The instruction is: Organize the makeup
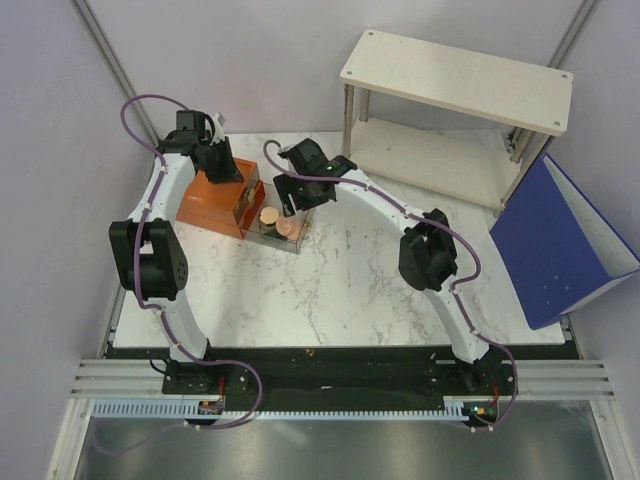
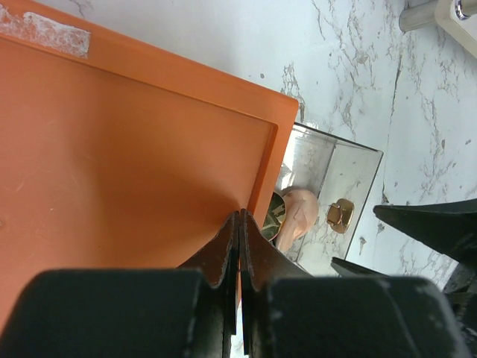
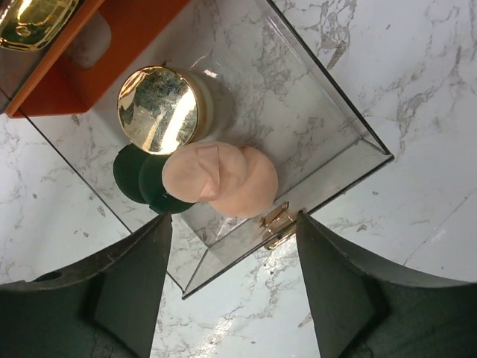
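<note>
The makeup lies in a clear drawer (image 3: 350,160) pulled out of the orange-brown box (image 1: 208,203). In it are a gold-lidded round jar (image 3: 159,109), a dark green compact (image 3: 141,183) and two overlapping peach-pink discs (image 3: 223,179). My right gripper (image 3: 235,220) hangs open just above the drawer's front wall and gold handle (image 3: 276,225), with nothing between its fingers. My left gripper (image 2: 240,215) is shut, its tips resting on the box's orange top (image 2: 134,149). In the top view the right gripper (image 1: 297,200) is over the drawer and the left gripper (image 1: 222,170) over the box.
A shiny gold piece (image 3: 33,19) shows at the box's upper level. A white two-tier shelf (image 1: 455,75) stands at the back right. A blue folder (image 1: 555,240) leans at the right edge. Marble tabletop (image 1: 340,290) lies in front of the drawer.
</note>
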Controlling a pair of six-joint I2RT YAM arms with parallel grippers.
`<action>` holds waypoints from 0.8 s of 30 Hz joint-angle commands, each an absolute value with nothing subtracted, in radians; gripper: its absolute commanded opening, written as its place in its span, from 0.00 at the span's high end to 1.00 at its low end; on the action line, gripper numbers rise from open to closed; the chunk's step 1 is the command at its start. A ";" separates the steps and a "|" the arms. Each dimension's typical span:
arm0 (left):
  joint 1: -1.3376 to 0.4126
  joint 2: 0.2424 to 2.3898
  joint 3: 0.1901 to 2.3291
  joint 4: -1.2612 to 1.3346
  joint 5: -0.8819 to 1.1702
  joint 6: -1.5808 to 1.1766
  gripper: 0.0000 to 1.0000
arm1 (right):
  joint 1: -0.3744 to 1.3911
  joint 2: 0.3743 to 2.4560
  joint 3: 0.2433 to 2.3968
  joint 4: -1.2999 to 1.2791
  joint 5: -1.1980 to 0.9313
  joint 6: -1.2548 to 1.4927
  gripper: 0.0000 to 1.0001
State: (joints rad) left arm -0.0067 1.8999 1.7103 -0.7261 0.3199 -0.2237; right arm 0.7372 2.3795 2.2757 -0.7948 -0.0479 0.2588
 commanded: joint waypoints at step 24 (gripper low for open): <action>-0.043 1.983 1.674 -0.910 0.413 -0.204 0.97 | 0.574 2.154 1.724 -0.276 -0.463 0.647 1.00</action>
State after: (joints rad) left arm -0.0063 1.9049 1.7149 -0.7273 0.3256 -0.2226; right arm 0.5732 2.1277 1.7077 -0.3191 -0.4381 0.6224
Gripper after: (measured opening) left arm 0.035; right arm 0.007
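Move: The drawer front with its gold knob lies about 3 cm to the right hand's right, level fore-and-aft and roughly 3 cm lower. The pink puffs lie almost directly under that hand, some 5 cm down and 1 cm left; the gold-lidded jar stands about 6 cm left and 2 cm ahead. From the left hand, still on the orange box, the drawer front is roughly 14 cm right, 5 cm back and 8 cm lower. Right hand swings about 5 cm right past the drawer front, closing, fingertips tilting leftward, then returns 2 cm. ##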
